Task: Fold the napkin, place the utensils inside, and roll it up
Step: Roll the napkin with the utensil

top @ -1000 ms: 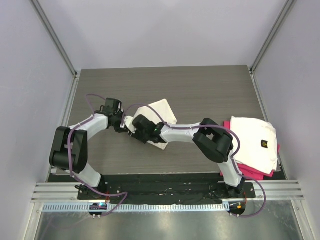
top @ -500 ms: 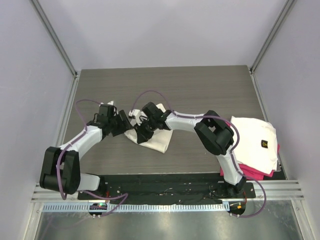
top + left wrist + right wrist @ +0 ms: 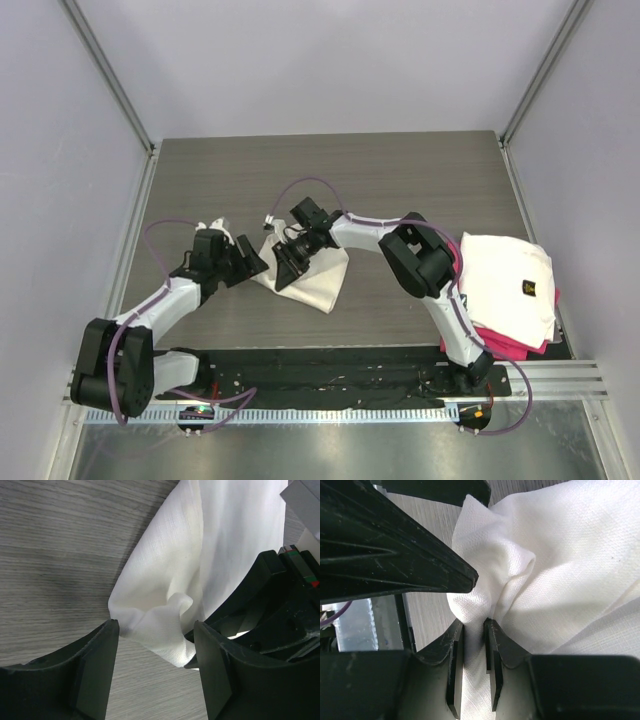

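The cream-white napkin (image 3: 315, 278) lies bunched on the grey wood table (image 3: 400, 180), left of centre. My right gripper (image 3: 287, 266) is shut on a pinched fold at the napkin's left corner; in the right wrist view its fingertips (image 3: 492, 640) squeeze the napkin (image 3: 560, 565). My left gripper (image 3: 250, 262) stands open just left of that corner. In the left wrist view the napkin's edge reaches in between the left gripper's open fingertips, with bare table only nearer the camera. The utensils are out of view.
A folded white cloth with a small dark logo (image 3: 510, 275) rests on a pink cloth (image 3: 500, 342) at the table's right edge. Metal frame posts and pale walls stand along both sides. The right gripper's black body (image 3: 280, 610) sits close beside the left fingers.
The left gripper opened, let go of the napkin and drew back toward the near left. The right gripper closed on the napkin's corner and the cloth shifted toward the near side.
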Controlling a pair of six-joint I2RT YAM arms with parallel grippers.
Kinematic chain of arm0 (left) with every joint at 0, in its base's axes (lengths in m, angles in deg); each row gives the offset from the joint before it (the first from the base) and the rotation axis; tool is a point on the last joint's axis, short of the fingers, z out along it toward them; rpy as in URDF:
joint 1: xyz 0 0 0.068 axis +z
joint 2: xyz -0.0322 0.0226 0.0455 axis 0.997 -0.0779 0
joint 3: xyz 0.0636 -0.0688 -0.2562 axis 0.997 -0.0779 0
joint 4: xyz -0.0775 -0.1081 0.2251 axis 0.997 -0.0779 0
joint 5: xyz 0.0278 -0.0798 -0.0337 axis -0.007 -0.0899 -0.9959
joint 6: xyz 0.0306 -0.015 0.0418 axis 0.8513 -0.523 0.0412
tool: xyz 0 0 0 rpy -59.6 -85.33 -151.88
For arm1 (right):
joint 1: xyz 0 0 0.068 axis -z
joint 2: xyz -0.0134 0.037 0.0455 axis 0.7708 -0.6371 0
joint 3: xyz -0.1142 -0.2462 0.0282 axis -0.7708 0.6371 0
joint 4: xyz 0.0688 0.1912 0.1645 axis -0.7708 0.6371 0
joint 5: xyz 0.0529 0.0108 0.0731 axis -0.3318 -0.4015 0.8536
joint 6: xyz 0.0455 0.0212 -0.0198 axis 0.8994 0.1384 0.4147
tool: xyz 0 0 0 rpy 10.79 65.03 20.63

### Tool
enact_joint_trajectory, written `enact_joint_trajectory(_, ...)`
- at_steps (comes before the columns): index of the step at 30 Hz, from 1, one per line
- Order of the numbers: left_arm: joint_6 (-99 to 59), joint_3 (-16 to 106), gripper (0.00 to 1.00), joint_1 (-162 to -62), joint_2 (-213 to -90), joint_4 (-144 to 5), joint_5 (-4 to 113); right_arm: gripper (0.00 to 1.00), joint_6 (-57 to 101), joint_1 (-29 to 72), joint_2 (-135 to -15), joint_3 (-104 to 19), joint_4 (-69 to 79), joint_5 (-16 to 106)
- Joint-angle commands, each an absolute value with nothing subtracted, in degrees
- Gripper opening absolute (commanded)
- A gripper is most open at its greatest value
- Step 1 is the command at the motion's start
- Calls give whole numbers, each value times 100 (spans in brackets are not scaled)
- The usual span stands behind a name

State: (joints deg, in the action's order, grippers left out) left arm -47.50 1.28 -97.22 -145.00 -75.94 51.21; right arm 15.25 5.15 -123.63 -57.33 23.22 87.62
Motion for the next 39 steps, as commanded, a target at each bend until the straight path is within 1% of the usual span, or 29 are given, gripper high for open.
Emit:
enact_joint_trajectory(1, -4748, 148, 64, -9740, -14618, -7204, 5217, 15, 1502, 481, -12771, -5734, 3097, 8619)
enact_joint_trajectory(3, -4704, 174, 62, -9731, -14672, -7204, 5339, 15, 1493, 507, -12815, -5769, 3115, 8662)
enact_joint_trajectory(7, -4573, 166, 63, -9731, -14681, -7204, 5551, 15, 1484, 516, -12903, -5822, 3141, 8724)
enact_joint_trajectory(14, -4414, 253, 70, -9740, -14707, -7195, 5499, 15, 1458, 525, -12974, -5892, 3194, 8716)
enact_joint_trajectory(22, -4388, 315, 69, -9731, -15172, -7204, 5331, 15, 1440, 525, -13044, -5971, 3247, 8707)
enact_joint_trajectory(25, -4396, 385, 61, -9731, -15348, -7204, 5349, 15, 1423, 542, -13035, -5997, 3291, 8698)
enact_joint_trajectory(26, -4405, 438, 54, -9731, -15384, -7222, 5349, 15, 1414, 534, -13027, -5989, 3291, 8672)
enact_joint_trajectory(30, -4414, 500, 40, -9731, -15454, -7327, 5340, 15, 1431, 534, -12860, -6006, 3291, 8531)
enact_joint_trajectory(31, -4414, 508, 35, -9731, -15472, -7353, 5314, 16, 1449, 525, -12807, -6041, 3291, 8444)
enact_joint_trajectory(32, -4414, 526, 32, -9740, -15463, -7388, 5296, 16, 1466, 534, -12763, -6050, 3291, 8400)
enact_joint_trajectory(33, -4414, 526, 30, -9731, -15463, -7432, 5279, 17, 1475, 534, -12719, -6068, 3291, 8329)
enact_joint_trajectory(34, -4405, 535, 23, -9731, -15472, -7476, 5253, 20, 1510, 534, -12597, -6094, 3300, 8216)
enact_joint_trajectory(35, -4388, 570, 20, -9740, -15472, -7511, 5252, 22, 1519, 516, -12535, -6094, 3291, 8171)
enact_joint_trajectory(37, -4344, 614, 15, -9740, -15489, -7713, 5252, 27, 1519, 499, -12264, -6077, 3282, 8066)
enact_joint_trajectory(39, -4335, 719, 15, -9731, -15533, -7976, 5252, 29, 1519, 411, -12052, -6042, 3247, 7680)
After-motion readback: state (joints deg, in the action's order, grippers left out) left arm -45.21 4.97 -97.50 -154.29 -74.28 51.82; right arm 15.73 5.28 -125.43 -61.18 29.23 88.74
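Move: The napkin's left end stands up between the left hand's open fingers, about 1 cm ahead of its hand point, level sideways and 2 cm lower. The right gripper's tips are some 4 cm to the right and 3 cm back; the napkin's main part lies roughly 10 cm right and 1 cm back. From the right hand, already pinching the napkin, that left end is about 4 cm left and 4 cm ahead, at much the same height. Left hand sinks about 2 cm, easing forward, and pinches the napkin's left end while the right holds on. ##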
